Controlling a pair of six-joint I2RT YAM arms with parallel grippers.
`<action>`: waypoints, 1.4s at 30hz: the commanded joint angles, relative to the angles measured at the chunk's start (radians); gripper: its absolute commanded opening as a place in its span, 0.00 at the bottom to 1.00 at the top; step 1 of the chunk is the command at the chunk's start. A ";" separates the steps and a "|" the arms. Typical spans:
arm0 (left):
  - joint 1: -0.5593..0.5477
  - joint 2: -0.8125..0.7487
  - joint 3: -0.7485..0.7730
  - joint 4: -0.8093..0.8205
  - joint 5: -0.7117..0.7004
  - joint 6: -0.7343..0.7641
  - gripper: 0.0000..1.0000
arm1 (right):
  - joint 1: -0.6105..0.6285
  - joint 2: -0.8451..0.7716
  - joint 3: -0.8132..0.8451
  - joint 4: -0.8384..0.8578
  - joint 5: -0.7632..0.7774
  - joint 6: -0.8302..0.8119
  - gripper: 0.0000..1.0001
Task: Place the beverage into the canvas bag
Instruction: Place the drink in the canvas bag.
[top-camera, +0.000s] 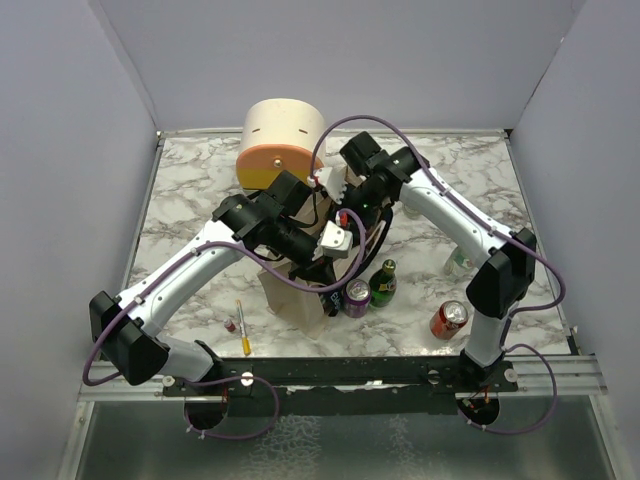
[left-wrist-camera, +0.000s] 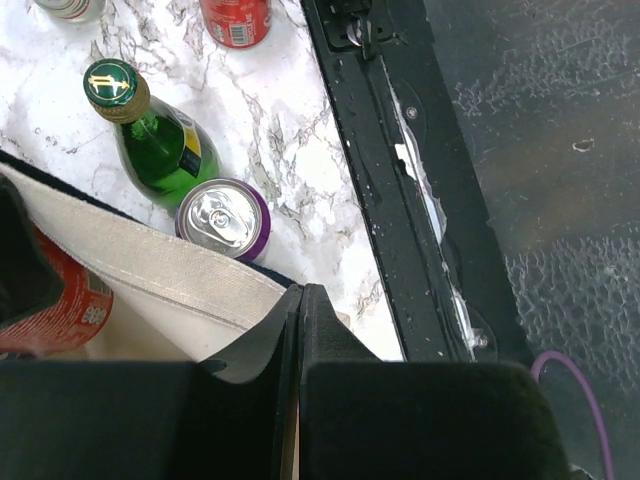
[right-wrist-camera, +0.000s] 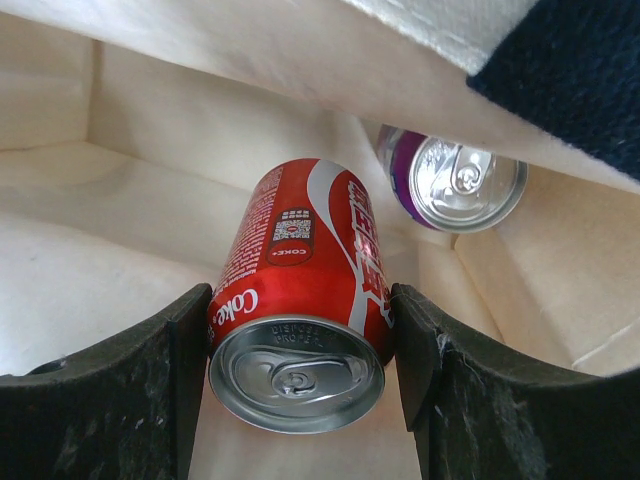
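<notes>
The beverage is a red Coke can and my right gripper is shut on it, one finger on each side. The can hangs top-up inside the beige canvas bag. The left wrist view shows the same red can within the bag. My left gripper is shut on the bag's rim, with a sliver of cloth between the fingers. From above, the bag stands at the table's middle front, and both arms meet over its mouth.
A purple can and a green bottle stand just right of the bag. Another red can stands at the front right. A cream-and-orange drawer box sits behind. A yellow pen lies front left.
</notes>
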 joint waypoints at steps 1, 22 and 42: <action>-0.008 -0.017 0.005 0.003 0.007 0.037 0.00 | 0.007 -0.013 -0.028 -0.033 0.112 0.016 0.01; -0.006 -0.024 -0.020 0.002 -0.026 0.061 0.00 | -0.017 0.033 -0.100 0.102 0.237 0.051 0.01; 0.015 -0.013 -0.026 0.009 -0.016 0.067 0.00 | -0.017 0.013 -0.325 0.261 0.281 0.021 0.11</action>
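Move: I hold the red can over the open canvas bag with my right hand. The bag's floor is some 17 cm below that hand, about 2 cm ahead and 2 cm left. The purple can already inside lies roughly 5 cm ahead, 5 cm left and 13 cm down. Outside, the other purple can is about 14 cm back, straight behind; the green bottle is 11 cm back and 6 cm right. From my left hand, the floor's middle lies about 15 cm ahead, 4 cm right, 21 cm down. With my right hand I keep the red can gripped and lower it into the bag, about 8 cm in all. First I ease it some 3 cm right while sinking, tipping the fingers about 10 degrees nearer to straight down, and drift 2.5 cm forward; then I go almost straight down beside the inner purple can. My left hand stays shut on the near rim, holding the bag. ##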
